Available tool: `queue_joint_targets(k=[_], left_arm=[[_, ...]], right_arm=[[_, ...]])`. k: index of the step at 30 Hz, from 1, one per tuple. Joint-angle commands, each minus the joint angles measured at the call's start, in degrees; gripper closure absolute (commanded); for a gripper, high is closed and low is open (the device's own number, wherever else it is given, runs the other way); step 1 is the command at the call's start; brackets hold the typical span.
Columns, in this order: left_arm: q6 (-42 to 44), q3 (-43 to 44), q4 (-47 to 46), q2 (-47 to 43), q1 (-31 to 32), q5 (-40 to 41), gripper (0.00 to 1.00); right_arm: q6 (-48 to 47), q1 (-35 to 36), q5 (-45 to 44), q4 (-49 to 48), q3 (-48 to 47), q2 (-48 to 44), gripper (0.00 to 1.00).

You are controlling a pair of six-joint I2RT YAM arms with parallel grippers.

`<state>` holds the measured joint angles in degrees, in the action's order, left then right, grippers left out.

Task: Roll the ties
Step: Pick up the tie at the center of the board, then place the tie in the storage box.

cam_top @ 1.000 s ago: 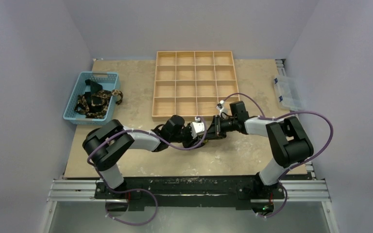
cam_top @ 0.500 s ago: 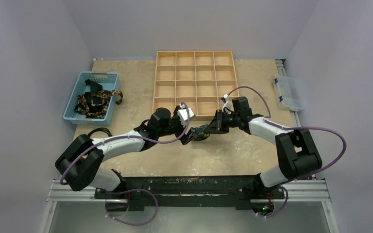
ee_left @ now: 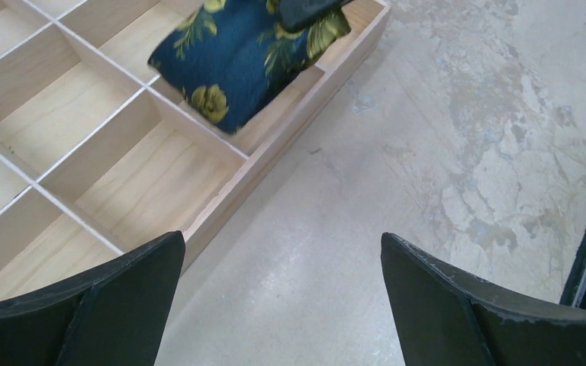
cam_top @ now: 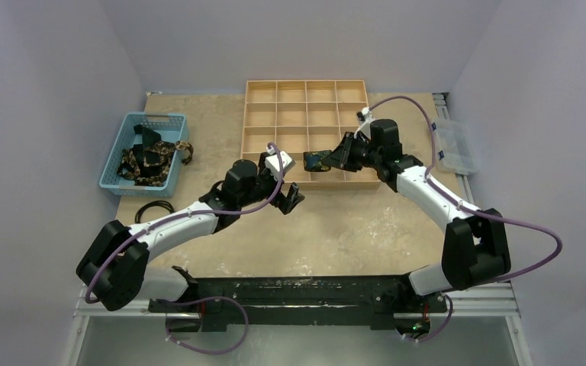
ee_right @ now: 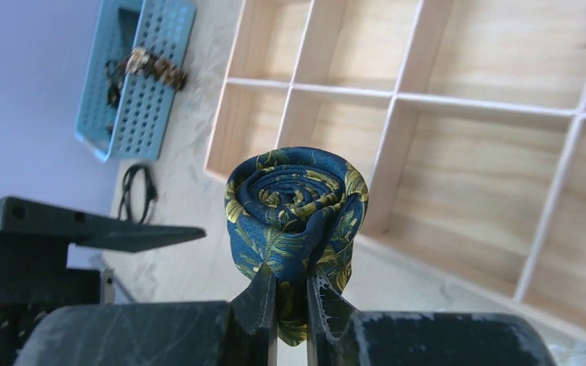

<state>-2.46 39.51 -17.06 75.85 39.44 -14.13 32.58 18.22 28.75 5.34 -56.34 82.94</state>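
Note:
A navy tie [ee_right: 294, 202] with yellow-gold floral print is rolled into a tight coil, and my right gripper [ee_right: 290, 280] is shut on its lower edge. In the top view this rolled tie [cam_top: 317, 162] hangs at my right gripper [cam_top: 328, 158] over the front row of the wooden tray [cam_top: 244, 137]. My left gripper [cam_top: 290, 200] stands open and empty just in front of the tray. Its wrist view shows bare table between the jaws of the left gripper [ee_left: 282, 238], with the rolled tie [ee_left: 233, 65] above the tray's front corner. More ties [cam_top: 149, 158] lie tangled in the blue basket [cam_top: 118, 179].
A black cable loop [cam_top: 152, 210] lies on the table in front of the basket. A clear plastic box [cam_top: 452, 145] sits at the right table edge. The tray's compartments [ee_right: 465, 191] in view hold nothing. Purple walls enclose the table on three sides.
My left gripper has opened wide, let go of the rolled tie and drawn back left. My right gripper has carried the tie up and back, from the table to over the tray's front row.

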Motion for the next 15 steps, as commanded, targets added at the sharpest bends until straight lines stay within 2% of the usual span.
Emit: queue_joint_targets(k=[1, 5, 8, 15], left_arm=[[-1.07, 3.51, 2.91, -0.99, -0.99, 3.79, 0.0], [-0.75, 4.27, 3.92, -0.84, -1.11, 5.22, 0.0], [-0.83, 4.69, 4.57, -0.59, -1.19, 5.72, 0.0], [-0.97, 5.04, 5.53, 0.06, -1.21, 5.1, 0.0]], right_arm=[[-3.22, -0.12, -11.85, -2.36, -3.22, 0.45, 1.0], [-6.12, 0.55, -15.43, -3.4, -2.29, 2.86, 1.0], [-8.05, 1.44, -19.04, -7.7, 0.42, 2.69, 1.0], [-13.08, 1.44, -15.25, -17.35, 3.82, 7.12, 1.0]])
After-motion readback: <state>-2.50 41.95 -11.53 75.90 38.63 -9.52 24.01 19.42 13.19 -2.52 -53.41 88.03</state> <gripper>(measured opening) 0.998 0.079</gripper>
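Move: The right gripper holds the rolled tie above the wooden tray. The near-row compartment third from the left, likely its place, lies about 3 cm ahead, 2 cm left and 14 cm below. The near-row compartment beside it sits 3 cm ahead, 7 cm right of the hand; the open left gripper is some 8 cm back and 11 cm left. From the left gripper, the third compartment is roughly 9 cm ahead, 9 cm right and 12 cm down. Keep the right fingers shut on the rolled tie and carry it about 4 cm forward and 3 cm right over the tray; after barely rising, sink some 5 cm towards the near-row compartment. Meanwhile roll the wrist about 15 degrees, left side down, turning slightly clockwise. Let the empty left gripper, wide open, ease about 2 cm forward and left, then wait. ##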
